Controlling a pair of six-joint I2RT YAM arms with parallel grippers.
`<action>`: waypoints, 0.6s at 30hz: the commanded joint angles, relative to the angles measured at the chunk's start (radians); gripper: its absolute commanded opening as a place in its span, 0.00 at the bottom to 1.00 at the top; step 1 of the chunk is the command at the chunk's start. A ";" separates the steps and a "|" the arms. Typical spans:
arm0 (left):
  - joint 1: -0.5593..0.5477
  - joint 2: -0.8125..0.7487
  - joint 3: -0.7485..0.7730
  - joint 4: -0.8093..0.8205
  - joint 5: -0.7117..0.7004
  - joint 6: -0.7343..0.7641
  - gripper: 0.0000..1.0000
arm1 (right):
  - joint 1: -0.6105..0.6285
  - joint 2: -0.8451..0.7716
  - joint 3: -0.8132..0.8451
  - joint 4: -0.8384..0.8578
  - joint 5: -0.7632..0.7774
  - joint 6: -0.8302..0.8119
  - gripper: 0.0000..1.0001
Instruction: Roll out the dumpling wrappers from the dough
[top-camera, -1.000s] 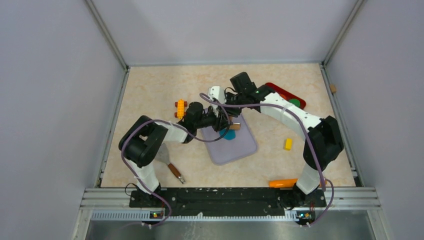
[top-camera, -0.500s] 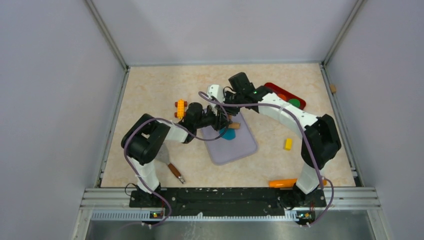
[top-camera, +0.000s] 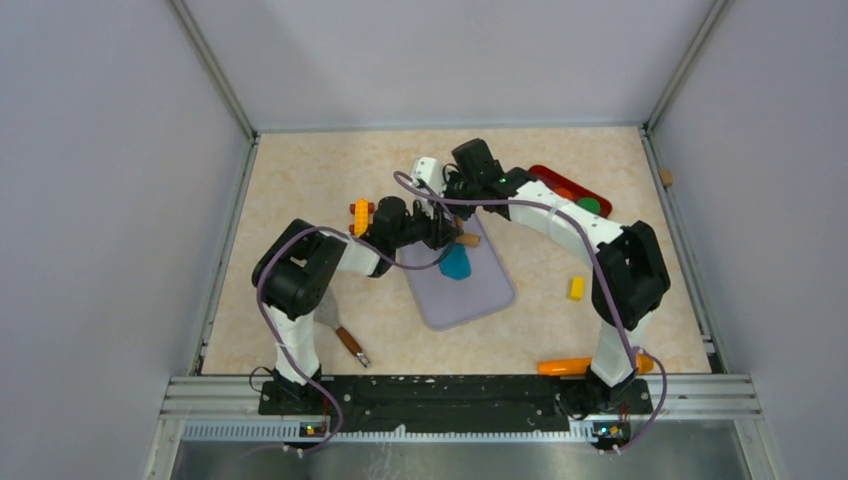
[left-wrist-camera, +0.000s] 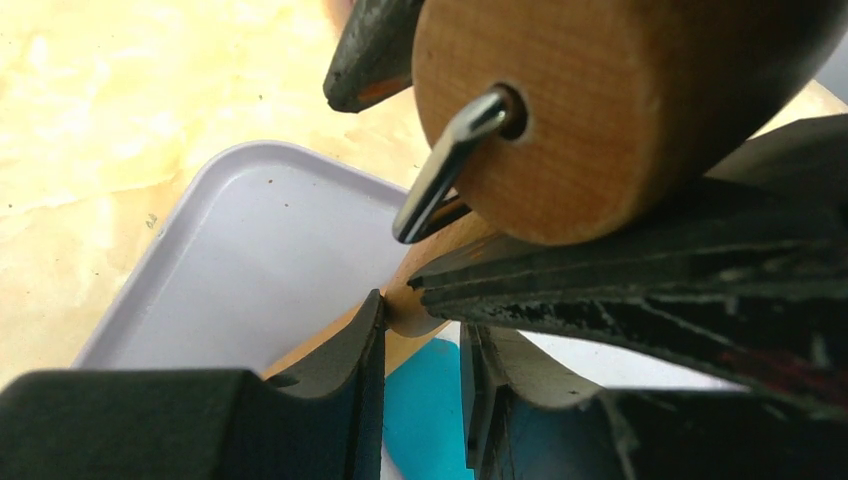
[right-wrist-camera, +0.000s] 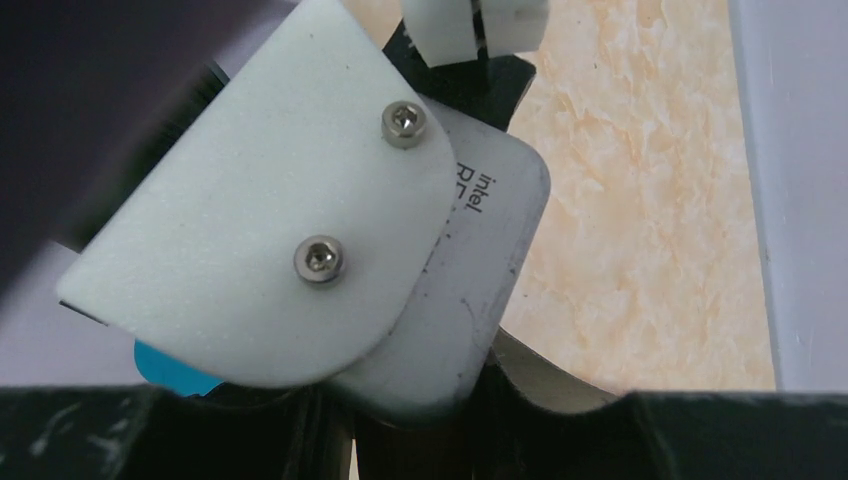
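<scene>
The teal dough lies as a flattened, elongated patch on the lavender mat. In the left wrist view the dough shows just below the jaws, on the mat. My left gripper is shut on the tan handle of the wooden roller. The roller's end sits at the mat's far edge, just beyond the dough. My right gripper hovers right over the left one. Its view is blocked by the left wrist's white camera plate, so its jaws are unclear. No round wrappers are visible.
An orange-red toy brick lies left of the grippers. A red tray with a green piece is at the back right. A yellow block, an orange stick and a brown-handled tool lie nearer the front.
Both grippers and the roller have moved toward the far end of the mat. More of the dough is now uncovered, and it looks longer.
</scene>
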 joint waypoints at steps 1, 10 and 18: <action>0.015 -0.027 0.068 -0.059 -0.081 -0.096 0.00 | 0.064 0.017 0.057 -0.150 -0.069 -0.009 0.00; 0.012 -0.188 0.057 -0.109 0.005 -0.112 0.00 | 0.064 -0.112 0.115 -0.245 -0.128 0.113 0.00; 0.000 -0.163 0.009 -0.105 -0.020 -0.144 0.00 | 0.069 -0.123 0.004 -0.208 -0.157 0.109 0.00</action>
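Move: Both hands already hold the wooden roller upright over the lilac tray, the left lower on it and the right higher. The dough lies about 4 cm back from the left hand and 8 cm below it, level with it sideways. A toy car stands some 21 cm to the left hand's left and 7 cm ahead. From the right hand the dough is about 4 cm back and 14 cm down; the red tray lies roughly 25 cm right and 14 cm ahead, the yellow block some 26 cm right and 9 cm back, both at table height. The roller's lower end comes free of the dough's far edge as both hands, still gripping it, lift together by about 5 cm. As they rise they draw back roughly 2.5 cm over the dough towards the robot, with only a slight tilt of the wrists; the climb levels off at the end. ##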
